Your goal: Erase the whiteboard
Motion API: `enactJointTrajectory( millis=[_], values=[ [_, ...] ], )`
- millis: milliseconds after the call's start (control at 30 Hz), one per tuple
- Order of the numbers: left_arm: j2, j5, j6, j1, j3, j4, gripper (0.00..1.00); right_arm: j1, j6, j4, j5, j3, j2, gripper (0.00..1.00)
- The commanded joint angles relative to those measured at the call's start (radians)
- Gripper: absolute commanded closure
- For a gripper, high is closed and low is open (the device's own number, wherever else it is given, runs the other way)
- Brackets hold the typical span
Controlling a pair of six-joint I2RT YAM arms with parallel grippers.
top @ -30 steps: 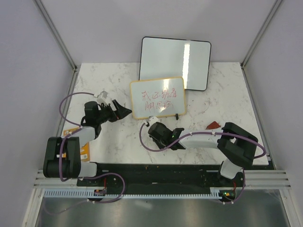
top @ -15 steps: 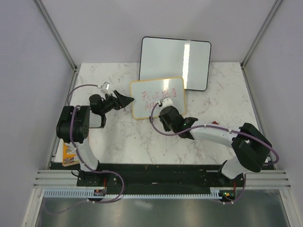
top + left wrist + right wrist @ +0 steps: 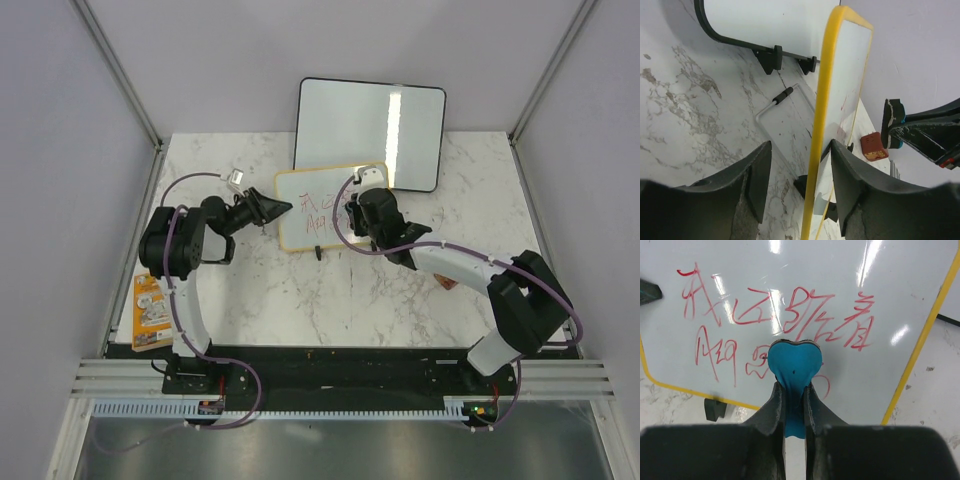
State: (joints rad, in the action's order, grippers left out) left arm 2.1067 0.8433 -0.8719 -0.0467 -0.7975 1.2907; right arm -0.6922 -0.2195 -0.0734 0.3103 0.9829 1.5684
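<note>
The whiteboard (image 3: pixel 308 208) with its yellow frame stands on black feet, red handwriting (image 3: pixel 765 310) across its face. My left gripper (image 3: pixel 272 210) straddles its left edge: in the left wrist view the yellow frame (image 3: pixel 821 125) runs between the jaws. The left gripper (image 3: pixel 800 145) is open, with a gap on the left side and the right finger close to the board's face. My right gripper (image 3: pixel 793 386) is shut on a blue eraser (image 3: pixel 792 362), which is held in front of the board (image 3: pixel 805 270) over the lower row of marks. From above, the right gripper (image 3: pixel 366 203) is at the board's right half.
A larger black-framed white board (image 3: pixel 370 120) leans against the back wall just behind. A small red block (image 3: pixel 447 282) lies on the marble under the right forearm. An orange card (image 3: pixel 150 310) lies at the table's left edge, beside the left arm's base.
Both arms reached forward to the board. The left jaws narrowed around its left edge. The right gripper carried the eraser from the table's middle up in front of the board's face.
</note>
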Motion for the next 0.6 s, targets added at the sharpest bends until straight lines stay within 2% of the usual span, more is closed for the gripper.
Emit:
enactJointTrajectory(
  millis=[0,100,133,200,233,267,567],
  values=[
    [0.052,0.026,-0.038,-0.01,-0.068,0.249,0.46,0.025,0.012,-0.094,-0.028,0.033,0.044,1.0],
    [0.072,0.042,-0.042,-0.013,-0.098,0.242,0.62,0.039,0.005,-0.138,-0.019,0.013,0.054,1.0],
    [0.075,0.046,-0.045,-0.015,-0.1,0.251,0.7,0.043,0.005,-0.15,-0.013,0.007,0.055,1.0],
    [0.081,0.051,-0.042,-0.015,-0.105,0.255,0.81,0.054,0.003,-0.179,0.004,-0.013,0.055,1.0],
    [0.084,0.057,-0.044,-0.013,-0.101,0.262,0.93,0.057,0.002,-0.192,0.006,-0.021,0.055,1.0],
    [0.082,0.059,-0.042,-0.015,-0.095,0.271,0.97,0.063,0.003,-0.2,0.009,-0.026,0.053,1.0],
    [0.102,0.046,-0.065,-0.015,-0.048,0.349,0.98,0.085,0.058,-0.29,0.081,-0.089,0.099,1.0]
  ],
)
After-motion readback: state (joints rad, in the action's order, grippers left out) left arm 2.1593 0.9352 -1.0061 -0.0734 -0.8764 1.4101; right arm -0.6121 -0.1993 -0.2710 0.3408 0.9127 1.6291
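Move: The written whiteboard's middle lies about 9 cm right of the open left hand, level with it and at its height; its left frame edge already stands between the fingers. The large blank board is some 18 cm ahead and 17 cm right of that hand. From the right hand, already gripping the eraser, the whiteboard's middle is about 6 cm ahead, 3 cm left and 4 cm lower; the red block is roughly 14 cm back, 17 cm right and 11 cm lower. Left fingers pinch the whiteboard's left edge, lifting slightly; right hand carries the eraser 3 cm forward, then right. ##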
